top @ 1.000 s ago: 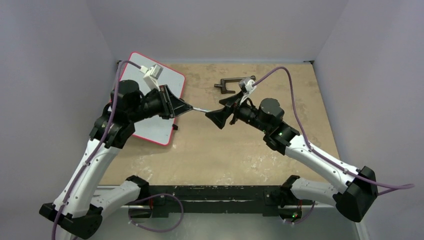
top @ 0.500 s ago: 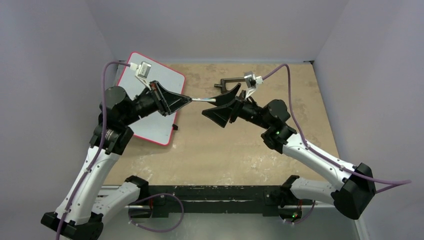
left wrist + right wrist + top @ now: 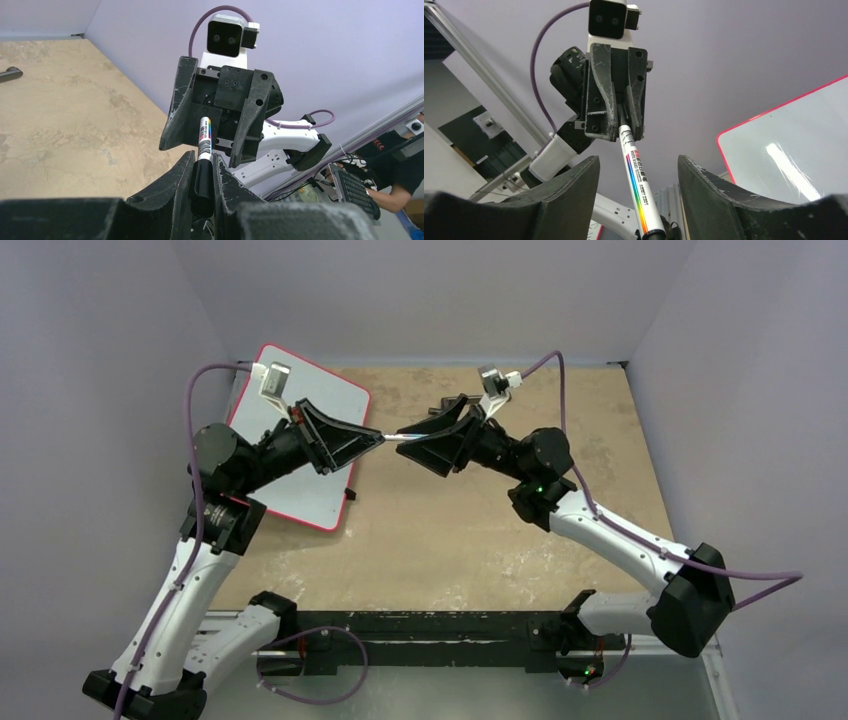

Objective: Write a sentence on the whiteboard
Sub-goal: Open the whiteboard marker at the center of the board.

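Observation:
A white marker (image 3: 397, 438) with a rainbow stripe hangs in mid-air over the table. My left gripper (image 3: 378, 438) is shut on its black end (image 3: 206, 175). My right gripper (image 3: 418, 445) faces it, open; its fingers straddle the marker's white barrel (image 3: 638, 185) with gaps on both sides and no contact. The same gripper (image 3: 638, 159) appears in the right wrist view, the left gripper (image 3: 202, 157) in its own. The red-rimmed whiteboard (image 3: 335, 390) lies flat at the back left, partly hidden under my left arm. What shows of it (image 3: 794, 150) is blank; the sentence is not in view.
A small black clip (image 3: 350, 494) sits at the whiteboard's near right edge. A dark bar-shaped object (image 3: 10, 74) lies on the brown table toward the back, mostly hidden behind my right gripper. Purple walls enclose the back and sides.
My right gripper has moved up and left onto the marker and its jaws have narrowed. My left arm has swung its wrist back and lifted, with the marker still held.

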`<state>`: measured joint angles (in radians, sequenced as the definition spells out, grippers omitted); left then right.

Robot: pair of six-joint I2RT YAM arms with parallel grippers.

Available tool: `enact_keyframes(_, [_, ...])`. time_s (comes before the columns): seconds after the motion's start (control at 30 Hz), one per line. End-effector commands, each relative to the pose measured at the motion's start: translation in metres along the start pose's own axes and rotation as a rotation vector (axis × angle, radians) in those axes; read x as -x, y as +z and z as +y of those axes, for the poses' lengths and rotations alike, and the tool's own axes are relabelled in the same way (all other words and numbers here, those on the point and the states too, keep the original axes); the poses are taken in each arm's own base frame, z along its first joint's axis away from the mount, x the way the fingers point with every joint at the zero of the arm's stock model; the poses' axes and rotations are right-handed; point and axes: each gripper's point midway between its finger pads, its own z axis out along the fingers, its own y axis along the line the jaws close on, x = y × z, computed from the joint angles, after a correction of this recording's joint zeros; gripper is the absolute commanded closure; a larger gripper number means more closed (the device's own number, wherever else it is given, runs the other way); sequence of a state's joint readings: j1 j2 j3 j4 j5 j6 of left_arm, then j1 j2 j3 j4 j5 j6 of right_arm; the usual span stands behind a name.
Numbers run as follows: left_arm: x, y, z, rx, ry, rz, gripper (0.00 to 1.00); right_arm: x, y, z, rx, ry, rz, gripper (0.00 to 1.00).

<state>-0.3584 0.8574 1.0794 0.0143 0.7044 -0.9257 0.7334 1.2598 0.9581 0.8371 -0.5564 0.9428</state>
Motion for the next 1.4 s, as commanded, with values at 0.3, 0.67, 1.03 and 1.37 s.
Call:
enact_keyframes(0.3, [0.015, -0.009, -0.038, -0.086, 0.026, -0.021, 1.00, 0.030, 0.008, 0.054, 0.180, -0.020, -0.026, 0.68])
enact_keyframes(0.67, [0.010, -0.005, -0.036, -0.100, 0.004, 0.031, 1.00, 0.027, 0.009, 0.048, 0.170, -0.003, -0.022, 0.70])
enact_keyframes(1.03, [0.003, 0.000, -0.028, -0.079, -0.006, 0.105, 1.00, 0.020, 0.010, 0.043, 0.169, 0.005, 0.004, 0.76])
enact_keyframes(1.37, [-0.003, -0.003, -0.025, -0.053, 0.023, 0.158, 1.00, 0.018, 0.010, 0.042, 0.168, -0.006, 0.017, 0.79])
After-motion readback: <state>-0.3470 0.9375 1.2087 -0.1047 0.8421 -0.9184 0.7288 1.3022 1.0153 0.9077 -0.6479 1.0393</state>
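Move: The marker, already held by its black cap in the left fingers, reaches across into the gap between the open right fingers; its middle is roughly 3 cm left of the right hand, level with it both ahead and in height. From the left hand, the marker's middle is about 3 cm to the right and 1 cm ahead. The whiteboard lies some 24 cm left, 25 cm ahead and 45 cm below the left hand. The right hand rises about 3 cm and draws back some 2 cm while its half-open fingers close from either side around the marker's white body, then sinks back a centimetre as they narrow almost to the marker's thickness. The left hand keeps its pinch on the black cap, first easing about 1.5 cm back and up, then shifting a centimetre right towards the right fingers and slightly down as it turns a few degrees clockwise, so the fingertips end nearly nose to nose. ##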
